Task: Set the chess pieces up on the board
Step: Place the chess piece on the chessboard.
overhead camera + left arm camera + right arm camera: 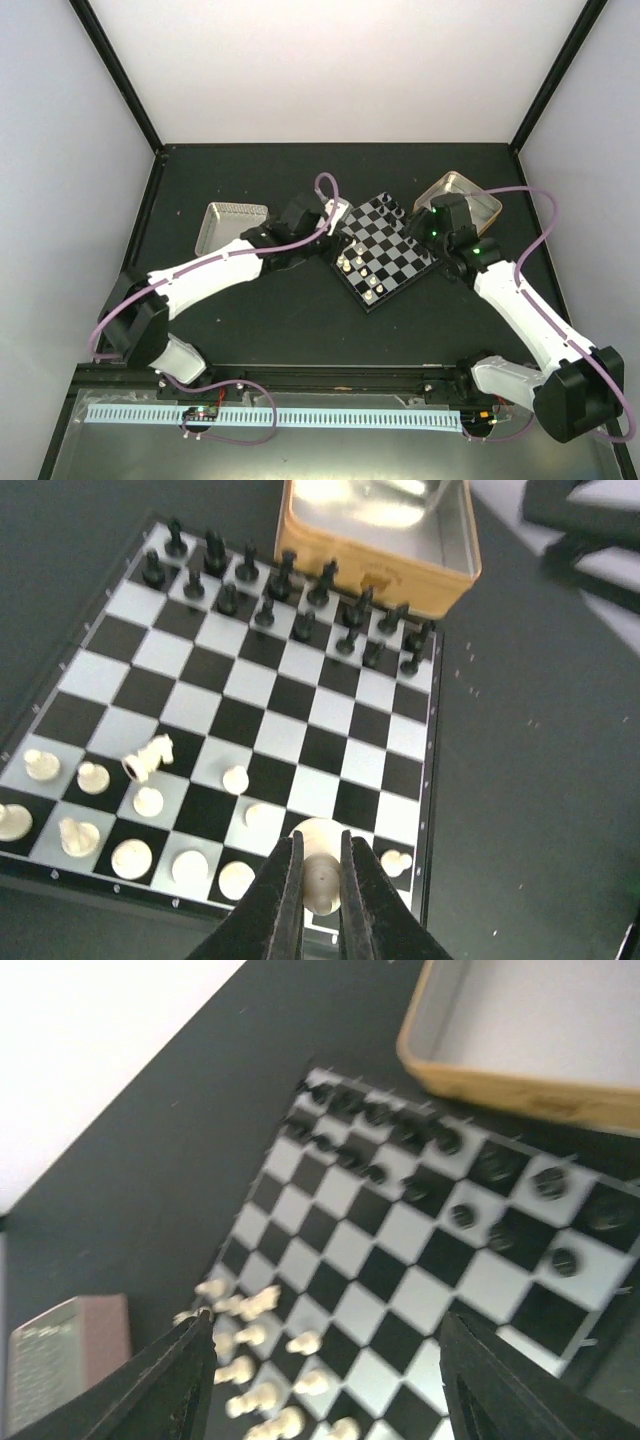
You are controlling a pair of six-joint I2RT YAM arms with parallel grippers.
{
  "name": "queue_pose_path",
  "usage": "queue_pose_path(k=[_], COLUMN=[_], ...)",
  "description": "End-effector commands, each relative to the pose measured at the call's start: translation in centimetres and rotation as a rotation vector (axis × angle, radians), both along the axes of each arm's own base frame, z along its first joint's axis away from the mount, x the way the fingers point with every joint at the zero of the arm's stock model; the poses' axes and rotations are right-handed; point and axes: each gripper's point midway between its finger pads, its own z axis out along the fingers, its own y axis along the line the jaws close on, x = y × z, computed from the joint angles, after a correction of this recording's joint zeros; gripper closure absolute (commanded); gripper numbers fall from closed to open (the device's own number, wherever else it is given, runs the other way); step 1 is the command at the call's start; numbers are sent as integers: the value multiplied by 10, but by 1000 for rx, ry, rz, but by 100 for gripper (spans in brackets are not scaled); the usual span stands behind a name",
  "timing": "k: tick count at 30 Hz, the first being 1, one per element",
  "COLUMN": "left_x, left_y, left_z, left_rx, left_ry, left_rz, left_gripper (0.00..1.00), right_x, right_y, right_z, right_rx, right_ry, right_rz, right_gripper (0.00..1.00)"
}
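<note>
The checkerboard [385,250] lies turned like a diamond at mid table. Black pieces [285,590] fill its far two rows in the left wrist view; cream-white pieces [150,800] stand on the near rows, and a white knight [148,757] lies tipped over. My left gripper [320,875] is shut on a cream-white piece [322,880] just above the board's near right corner. My right gripper [325,1380] is wide open and empty, hovering above the board [400,1250] on the black pieces' [440,1175] side.
A silver tin [231,224] lies left of the board behind my left arm. A gold-walled tin [470,198] stands right behind the board's far side; it shows empty in the left wrist view [375,535]. Black frame posts edge the table.
</note>
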Motion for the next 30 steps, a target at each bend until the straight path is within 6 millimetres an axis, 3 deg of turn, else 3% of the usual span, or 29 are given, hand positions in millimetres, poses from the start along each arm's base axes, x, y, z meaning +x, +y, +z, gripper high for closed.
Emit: queue_pose_path(k=[1, 16, 30], left_x=[-11, -33, -17], left_y=[-4, -35, -44], left_z=[-25, -90, -121], left_rx=[152, 370, 434], left_ry=[54, 99, 78], left_rz=[-22, -84, -74], left_gripper=[98, 98, 98], right_x=[-7, -10, -9], right_y=[-52, -56, -50], right_z=[8, -12, -22], right_rx=[-242, -273, -262], right_ry=[-20, 25, 51], right_rz=[-134, -130, -105], right_gripper=[38, 38, 38])
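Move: Below the left hand, about 17 cm down, some 3 cm back and 3 cm right, is the empty light square f1, where the held white piece is going. The tall e1 piece stands about 2 cm farther out and 2 cm left of that square. The f2 pawn is about 1 cm farther out and 2 cm right of it, and the h1 rook roughly 4 cm nearer and 3 cm right. From the right hand, f1 lies about 16 cm left, 6 cm back and 17 cm down. Sinking about 13 cm, the left hand lowers the white piece it still pinches onto the f1 spot, drifting some 3 cm back and 3 cm right as it goes, mostly early on. Its fingers tip nearly 30 degrees steeper and stay shut. Meanwhile the right hand, open and empty, draws about 5 cm right, away from f1, and slows, easing down slightly. ##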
